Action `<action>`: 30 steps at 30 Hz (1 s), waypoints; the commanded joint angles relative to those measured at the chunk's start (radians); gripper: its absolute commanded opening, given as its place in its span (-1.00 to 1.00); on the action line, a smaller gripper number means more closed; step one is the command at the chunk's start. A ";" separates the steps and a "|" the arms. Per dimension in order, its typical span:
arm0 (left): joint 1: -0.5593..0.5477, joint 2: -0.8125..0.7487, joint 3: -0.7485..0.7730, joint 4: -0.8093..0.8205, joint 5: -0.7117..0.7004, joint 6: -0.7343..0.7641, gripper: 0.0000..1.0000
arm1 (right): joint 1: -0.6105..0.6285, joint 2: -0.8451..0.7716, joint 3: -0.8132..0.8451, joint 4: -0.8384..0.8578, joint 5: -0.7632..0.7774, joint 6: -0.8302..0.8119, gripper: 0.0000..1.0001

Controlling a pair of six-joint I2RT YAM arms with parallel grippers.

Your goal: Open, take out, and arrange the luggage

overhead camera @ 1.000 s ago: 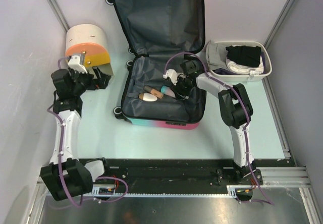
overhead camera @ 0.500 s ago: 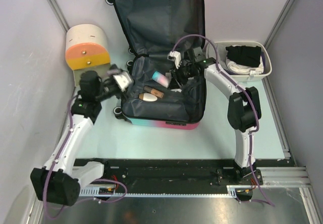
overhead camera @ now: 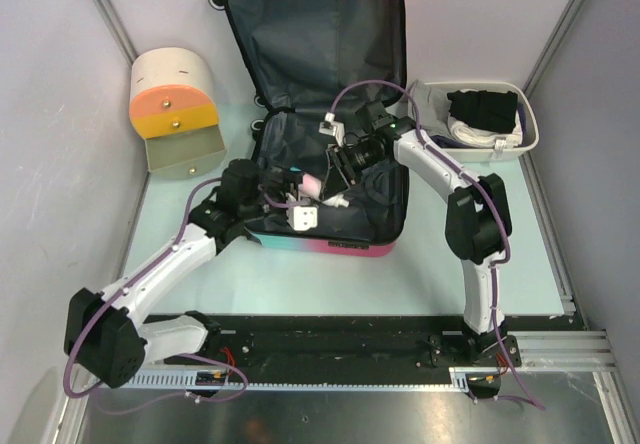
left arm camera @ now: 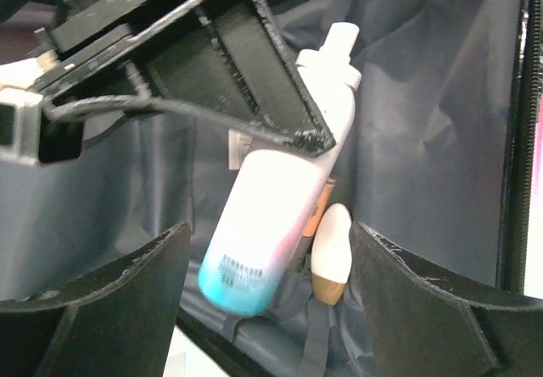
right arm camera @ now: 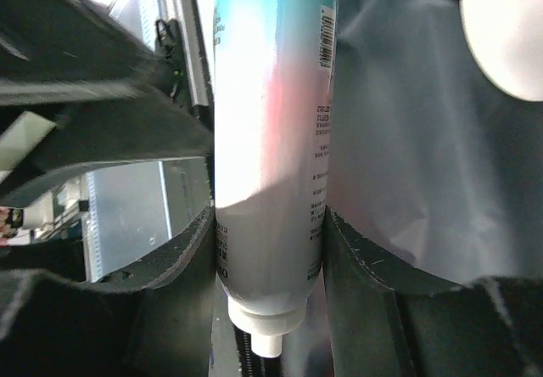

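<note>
The luggage [overhead camera: 320,34] lies open on the table, lid up at the back, dark grey lining showing. My right gripper [overhead camera: 337,162] is shut on a white, pink and teal bottle [overhead camera: 313,182], held over the suitcase base; in the right wrist view the bottle [right arm camera: 267,122] sits between the fingers of the right gripper [right arm camera: 267,250], cap toward the wrist. My left gripper [overhead camera: 290,192] is open beside it; in the left wrist view the bottle [left arm camera: 271,207] hangs ahead of the left gripper [left arm camera: 270,250], apart from its fingers. A white-and-tan oval item [left arm camera: 331,254] and an orange tube lie in the base.
A cream-and-orange drawer box [overhead camera: 172,89] stands at the back left with its drawer [overhead camera: 185,152] pulled out. A white basin [overhead camera: 478,142] with black and white clothes sits at the right, next to the suitcase. Purple walls close in both sides.
My left arm has swung from the drawer box over to the suitcase. My right gripper has lifted the bottle out of the base and carried it left toward the left gripper.
</note>
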 commanded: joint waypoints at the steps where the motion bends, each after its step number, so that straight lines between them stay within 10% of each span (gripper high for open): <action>1: -0.049 0.050 -0.008 0.012 -0.052 0.084 0.60 | 0.037 -0.025 0.016 -0.090 -0.109 -0.021 -1.00; 8: -0.072 0.102 -0.025 0.012 -0.074 0.149 0.39 | 0.077 -0.040 0.010 -0.115 -0.118 -0.047 -1.00; 17: -0.070 0.093 -0.030 0.010 -0.090 0.088 -0.59 | 0.082 -0.046 0.019 -0.105 -0.131 -0.038 -0.96; 19: -0.052 0.096 -0.021 0.010 -0.113 0.045 -0.99 | 0.071 -0.045 0.039 -0.094 -0.126 -0.037 -0.28; 22: 0.040 0.087 0.005 0.007 -0.072 -0.068 -1.00 | 0.016 -0.046 0.073 -0.033 -0.103 0.019 0.85; 30: 0.350 0.134 0.124 -0.072 -0.011 -0.041 -1.00 | -0.193 -0.088 0.095 0.202 0.145 0.129 0.99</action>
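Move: The spray bottle is clasped near its cap by the right hand, its middle some 3 cm left and 2 cm ahead of that hand, level with it. From the left hand this middle lies about 3 cm ahead, 4 cm right and 5 cm lower. Down in the open suitcase, about 18 cm below the left hand, are the white tube, 12 cm ahead and 2 cm left, and the brown bottle, 14 cm ahead and 1 cm right. The open drawer is roughly 19 cm ahead, 25 cm left and 15 cm below. Down by about 5 cm sinks the open left hand, while the right draws the spray bottle back some 4 cm between its fingers. The left then pinches the lower body, the right opens wide and backs off forward and to its right, and the left, gripping on, swings left and forward towards the open drawer, turning counter-clockwise. ##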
